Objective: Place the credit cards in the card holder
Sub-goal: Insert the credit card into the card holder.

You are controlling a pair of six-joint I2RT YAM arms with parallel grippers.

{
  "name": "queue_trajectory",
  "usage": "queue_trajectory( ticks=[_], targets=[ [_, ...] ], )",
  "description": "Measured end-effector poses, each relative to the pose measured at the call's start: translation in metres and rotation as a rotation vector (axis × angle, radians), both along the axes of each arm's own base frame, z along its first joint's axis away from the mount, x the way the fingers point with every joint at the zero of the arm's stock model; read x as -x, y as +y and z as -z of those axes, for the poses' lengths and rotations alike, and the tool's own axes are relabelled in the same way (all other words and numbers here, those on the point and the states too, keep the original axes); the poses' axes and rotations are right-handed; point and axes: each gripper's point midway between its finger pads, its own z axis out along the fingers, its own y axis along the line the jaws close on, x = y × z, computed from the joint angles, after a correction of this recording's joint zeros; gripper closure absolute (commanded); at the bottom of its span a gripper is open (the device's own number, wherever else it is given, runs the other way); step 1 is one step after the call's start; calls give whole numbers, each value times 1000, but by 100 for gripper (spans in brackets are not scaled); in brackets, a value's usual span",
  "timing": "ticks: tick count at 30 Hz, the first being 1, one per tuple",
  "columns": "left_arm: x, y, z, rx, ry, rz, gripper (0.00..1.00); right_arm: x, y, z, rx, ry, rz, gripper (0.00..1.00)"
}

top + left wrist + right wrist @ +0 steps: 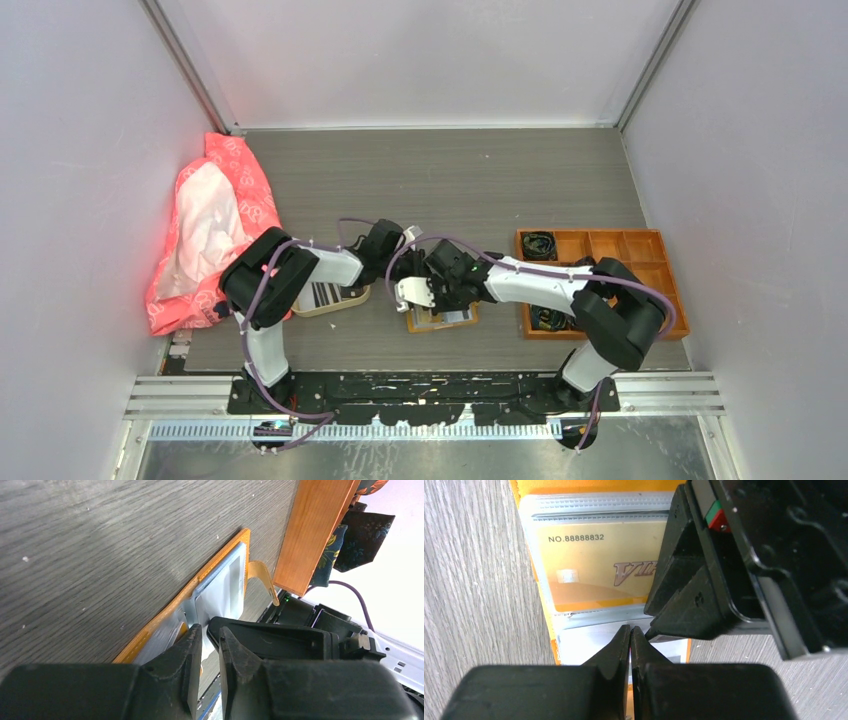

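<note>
The mustard-orange card holder (440, 320) lies open on the table in front of both arms, its clear sleeves facing up (222, 582). One sleeve holds a gold card (589, 567) printed with a number. My left gripper (210, 630) hovers over the holder's far edge, jaws a narrow gap apart with nothing between them. My right gripper (630, 628) is shut, its tips resting on a clear sleeve just below the gold card (445, 305). The two grippers almost touch. Dark striped credit cards (322, 295) lie in the beige tray (348, 298) on the left.
An orange compartmented box (600, 250) with black coils stands at the right, and its wooden side (310, 535) rises to the right of the holder. A pink bag (205, 230) lies at the far left against the wall.
</note>
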Motion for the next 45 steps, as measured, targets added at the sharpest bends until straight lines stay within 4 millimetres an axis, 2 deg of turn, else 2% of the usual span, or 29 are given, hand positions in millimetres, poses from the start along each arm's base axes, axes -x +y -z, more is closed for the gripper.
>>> queue_trajectory(
  ticks=[2,5,7,11,16,21,24,26,32,35,38,39,40,42,45],
  targets=[
    [0,0,0,-1,-1,0,77,0,-2,0,-4,8,4,88],
    [-1,0,-1,-3,-8,4,77,4,-6,-5,-26,53,11,79],
    [0,2,-4,-14,-22,6,77,12,-11,-12,-56,111,0,73],
    [-3,10,-19,-44,-91,-2,77,29,-15,-38,-156,219,-23,70],
    [-8,15,-64,-5,-255,-7,77,33,-13,-78,-281,264,-15,65],
    [-5,26,-113,52,-447,-14,77,29,-18,-105,-360,268,31,58],
    [1,40,-142,76,-564,-36,76,23,-24,-122,-402,248,79,51],
    [6,48,-161,95,-630,-50,72,20,-28,-135,-437,226,110,45],
    [21,64,-205,160,-773,-62,36,10,-45,-158,-507,184,216,32],
    [30,72,-208,180,-804,-76,17,5,-53,-166,-541,182,285,23],
    [37,81,-198,194,-804,-109,5,-2,-61,-176,-578,160,343,10],
    [39,84,-193,196,-800,-125,3,-4,-64,-180,-593,151,363,3],
    [41,87,-187,197,-790,-143,2,-5,-66,-183,-602,142,375,1],
    [43,94,-178,200,-771,-188,2,-9,-70,-188,-621,131,409,1],
    [45,101,-175,220,-761,-244,2,-15,-73,-192,-642,133,473,1]
  ],
)
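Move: The open card holder lies right under both grippers: its middle is about 2 cm back of the left fingertips, level sideways and some 2 cm below them, and about 1 cm back of the right fingertips, level sideways and 1 cm below. The tray of cards stands roughly 22 cm left of the left hand and 1 cm farther out; the orange compartment box stands about 28 cm right of the right hand and 3 cm farther out. Take both grippers up off the card holder: lift the left about 20 cm while rolling it some 45 degrees, carry it left and somewhat back towards the card tray, then spread its fingers, sinking slightly. Raise the right alongside, first easing back, then forward and right towards the compartment box, opening its fingers and swinging them to point more leftward. ##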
